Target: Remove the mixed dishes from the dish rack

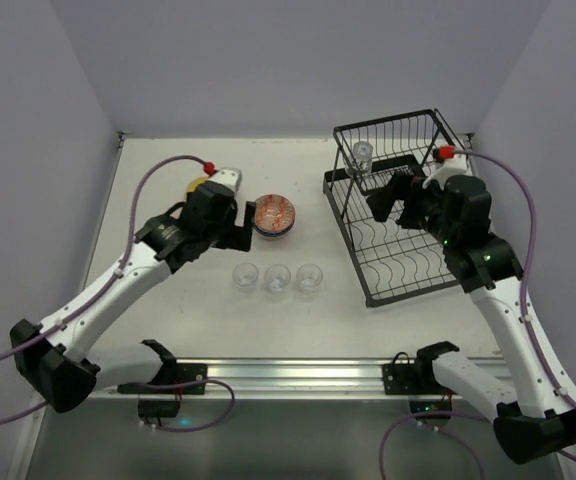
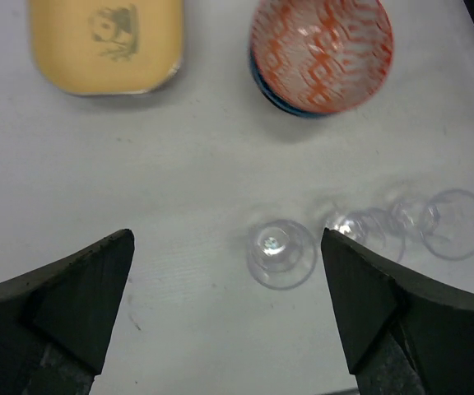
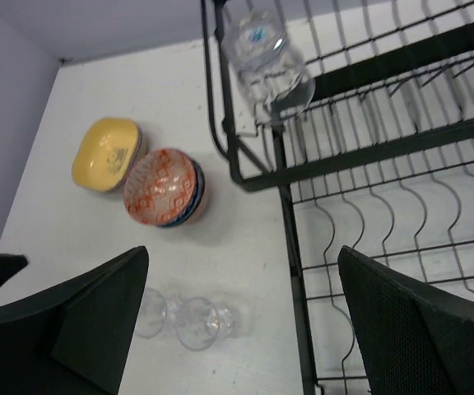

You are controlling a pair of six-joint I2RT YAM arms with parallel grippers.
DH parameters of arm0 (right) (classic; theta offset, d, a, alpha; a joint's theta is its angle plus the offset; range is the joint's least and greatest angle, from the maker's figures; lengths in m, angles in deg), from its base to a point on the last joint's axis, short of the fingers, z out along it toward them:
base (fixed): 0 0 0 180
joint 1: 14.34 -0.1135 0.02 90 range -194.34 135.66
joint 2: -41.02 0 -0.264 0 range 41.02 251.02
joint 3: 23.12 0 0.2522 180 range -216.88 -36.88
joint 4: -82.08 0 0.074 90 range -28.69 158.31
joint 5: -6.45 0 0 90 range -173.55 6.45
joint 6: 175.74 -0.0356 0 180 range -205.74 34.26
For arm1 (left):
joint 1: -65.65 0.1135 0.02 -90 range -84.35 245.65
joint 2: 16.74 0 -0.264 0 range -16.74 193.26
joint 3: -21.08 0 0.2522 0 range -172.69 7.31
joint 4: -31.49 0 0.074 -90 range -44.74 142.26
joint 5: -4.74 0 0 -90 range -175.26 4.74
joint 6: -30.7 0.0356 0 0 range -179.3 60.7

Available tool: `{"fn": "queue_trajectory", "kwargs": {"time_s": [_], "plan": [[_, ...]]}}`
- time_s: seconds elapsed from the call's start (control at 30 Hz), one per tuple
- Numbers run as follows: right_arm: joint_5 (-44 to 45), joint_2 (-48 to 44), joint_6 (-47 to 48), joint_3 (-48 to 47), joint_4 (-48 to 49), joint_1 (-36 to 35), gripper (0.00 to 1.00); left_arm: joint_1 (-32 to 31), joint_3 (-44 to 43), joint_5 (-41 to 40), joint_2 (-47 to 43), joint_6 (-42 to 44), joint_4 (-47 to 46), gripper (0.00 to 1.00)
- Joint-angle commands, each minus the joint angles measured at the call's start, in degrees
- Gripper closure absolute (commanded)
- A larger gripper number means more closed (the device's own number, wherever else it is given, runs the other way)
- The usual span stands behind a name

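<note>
The black wire dish rack (image 1: 408, 262) stands at the right. One clear glass (image 1: 362, 157) lies in its raised upper shelf, seen close in the right wrist view as the glass (image 3: 266, 58). Three more glasses (image 1: 277, 279) stand in a row on the table. A reddish-pink patterned bowl (image 1: 274, 215) sits stacked on a blue one, with a yellow plate (image 1: 198, 184) to its left. My left gripper (image 1: 240, 238) hovers open above the table beside the bowls; its jaws (image 2: 229, 304) hold nothing. My right gripper (image 1: 390, 203) is open over the rack's left side, empty (image 3: 245, 321).
The rack's lower wavy tray (image 3: 401, 230) holds nothing in view. White walls close in the table on three sides. The yellow plate (image 2: 105, 41) lies partly under my left arm, the bowls and nearest glass to the right of it.
</note>
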State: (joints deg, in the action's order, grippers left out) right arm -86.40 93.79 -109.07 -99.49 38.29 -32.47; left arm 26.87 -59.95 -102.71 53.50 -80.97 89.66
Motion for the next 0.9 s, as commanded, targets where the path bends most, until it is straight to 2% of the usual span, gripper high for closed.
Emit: {"fn": "queue_trajectory", "kwargs": {"time_s": [0.0,0.03,0.1,0.17,0.3,0.43,0.63,0.87], "plan": [[-4.1,3.6,-1.3,-9.1,-3.2,5.1,0.01,9.8,1.8,-6.0,-7.3,1.8,-3.0,0.0],[-2.6,6.5,-0.8,-13.1,-4.1,5.2,0.01,14.7,2.5,-7.6,-8.7,1.8,-3.4,0.0],[-0.1,9.9,0.2,-16.8,-6.1,5.7,0.01,17.5,3.9,-12.8,-13.0,0.3,-4.8,0.0],[1.1,16.1,1.3,-22.4,-7.8,6.7,0.02,17.9,6.1,-17.0,-16.1,-0.9,-5.9,0.0],[4.1,28.7,4.6,-33.6,-11.4,6.9,0.13,17.9,13.9,-20.7,-24.4,0.0,-10.9,0.0],[4.3,38.4,7.3,-44.6,-16.1,6.8,0.19,17.9,17.9,-17.2,-27.0,0.1,-12.9,0.0],[0.0,44.6,10.1,-48.5,-16.2,6.7,0.23,17.9,18.1,-12.5,-23.6,0.5,-13.6,0.0],[-0.7,44.5,9.9,-47.0,-14.5,6.8,0.23,17.9,18.3,-8.3,-20.8,1.7,-14.5,0.0]]}}
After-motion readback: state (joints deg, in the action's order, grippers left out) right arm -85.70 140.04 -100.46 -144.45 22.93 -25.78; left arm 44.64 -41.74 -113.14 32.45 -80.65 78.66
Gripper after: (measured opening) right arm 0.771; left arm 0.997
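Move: On the rack's upper basket, the last glass stands about 19 cm ahead of the right hand, 6 cm to its left and 8 cm below. The basket's middle is some 18 cm ahead and 1 cm to the right, 10 cm down; the lower rack spreads about 8 cm ahead, 6 cm right, 26 cm below. From the left hand that last glass is about 39 cm right, 20 cm ahead and 2 cm above; the leftmost set-down glass is 4 cm back, 4 cm right, 15 cm below. Reaching forward about 17 cm towards the last glass, the right hand first arcs up some 7 cm, then sinks over the upper basket to a little below its starting height, tipping down and narrowing its open fingers slightly, then stopping short. The empty left hand swings left away from the set-down glasses, rising and sinking again, fingers wide and turning some 25 degrees counter-clockwise. ##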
